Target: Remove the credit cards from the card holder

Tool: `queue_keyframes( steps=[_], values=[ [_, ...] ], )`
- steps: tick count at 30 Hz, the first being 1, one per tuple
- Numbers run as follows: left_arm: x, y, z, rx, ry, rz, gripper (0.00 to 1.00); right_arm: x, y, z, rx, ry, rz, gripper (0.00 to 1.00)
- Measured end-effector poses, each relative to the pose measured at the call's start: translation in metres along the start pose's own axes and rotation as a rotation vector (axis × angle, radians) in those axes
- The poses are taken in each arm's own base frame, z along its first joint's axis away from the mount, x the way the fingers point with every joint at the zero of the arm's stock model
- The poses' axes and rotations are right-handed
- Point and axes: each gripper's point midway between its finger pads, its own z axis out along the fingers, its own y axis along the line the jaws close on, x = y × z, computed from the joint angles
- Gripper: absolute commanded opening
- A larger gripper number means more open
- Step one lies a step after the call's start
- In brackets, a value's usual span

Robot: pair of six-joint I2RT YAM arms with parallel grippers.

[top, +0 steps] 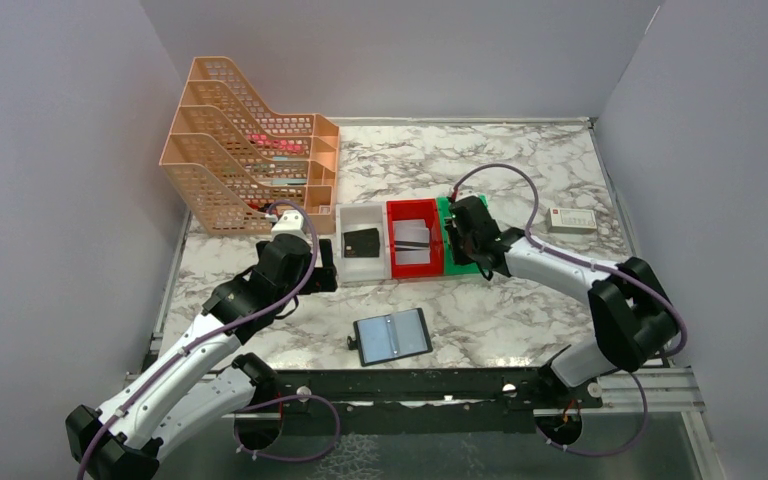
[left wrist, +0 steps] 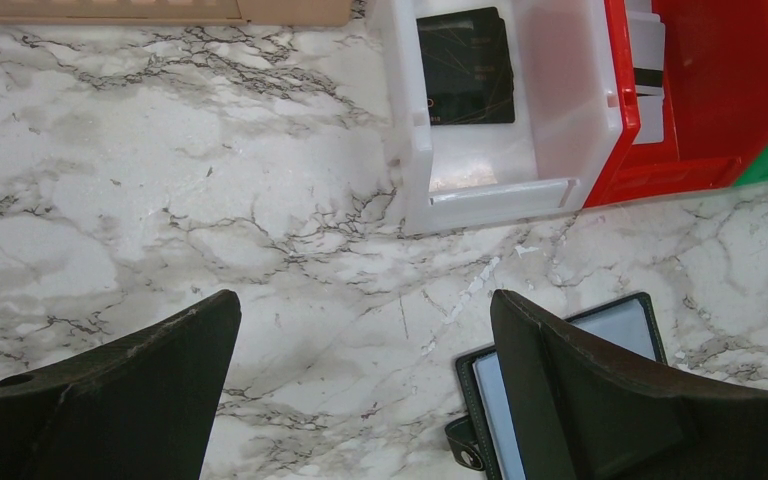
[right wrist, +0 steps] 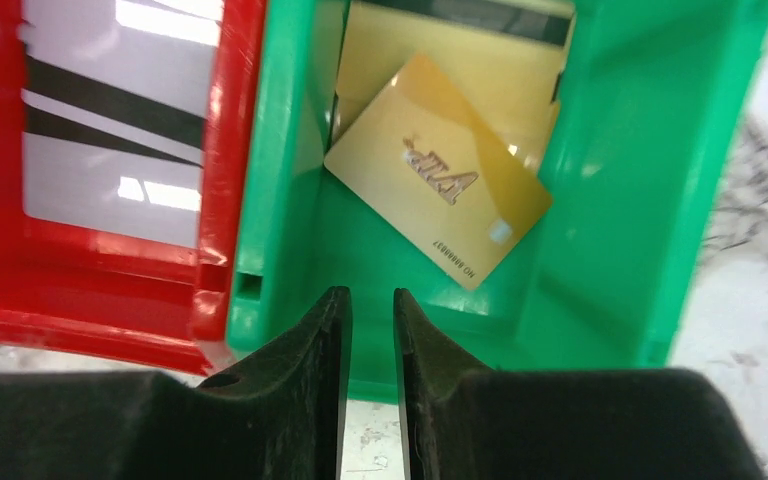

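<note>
The black card holder [top: 392, 336] lies open on the marble near the front edge, its blue-grey inner face up; the left wrist view shows the card holder [left wrist: 620, 325] partly behind my right-hand finger. A tan-gold credit card [right wrist: 438, 182] lies loose and tilted in the green bin [right wrist: 650, 150], over another gold card [right wrist: 460, 70]. My right gripper [right wrist: 371, 292] hovers at that bin's near wall, its jaws a narrow gap apart with nothing between them. My left gripper [left wrist: 365, 300] hangs wide open and empty above bare marble, left of the holder.
A white bin [left wrist: 580, 120] holds a black card [left wrist: 465, 68]. The red bin [right wrist: 90, 290] holds white cards with black stripes [right wrist: 110, 110]. An orange mesh file rack [top: 250, 150] stands back left. A white box with a red mark [top: 571, 220] lies at the right.
</note>
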Motion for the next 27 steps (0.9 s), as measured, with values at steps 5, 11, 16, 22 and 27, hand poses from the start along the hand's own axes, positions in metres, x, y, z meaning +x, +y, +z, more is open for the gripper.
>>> queue_keyframes(
  steps=[5, 11, 16, 22, 27],
  values=[
    [0.002, 0.001, 0.001, -0.002, 0.004, 0.001, 0.99, 0.022, 0.005, 0.016, -0.001, 0.080, 0.034, 0.25],
    [0.004, 0.001, 0.002, -0.006, 0.013, 0.005, 0.99, 0.032, -0.012, 0.028, 0.071, 0.111, 0.059, 0.25],
    [0.005, 0.001, 0.003, -0.006, 0.017, 0.006, 0.99, 0.030, -0.044, 0.033, 0.175, 0.106, 0.093, 0.25],
    [0.006, 0.001, 0.003, -0.007, 0.020, 0.007, 0.99, 0.027, -0.062, 0.033, 0.253, 0.088, 0.101, 0.26],
    [0.007, 0.001, 0.004, -0.010, 0.025, 0.009, 0.99, 0.019, -0.059, 0.028, 0.226, 0.068, 0.103, 0.25]
  ],
)
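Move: The gripper has a loose gold credit card in the green box about 5 cm ahead of the right hand, 2 cm to its right and 5 cm below. The box's right wall is some 6 cm to the hand's right and 4 cm ahead. White cards in the red box lie about 11 cm left and 4 cm ahead; the card holder is roughly 20 cm back and 16 cm left. From the left hand, the gold card is about 38 cm right and 11 cm ahead, some 13 cm lower. Sink the nearly closed right gripper about 4 cm into the green box, then sweep it some 6 cm right and 2 cm forward, towards the box's right wall, turning it about 15 degrees clockwise. Bear on that wall from inside, and finish by rising about a centimetre, fingers unchanged. ##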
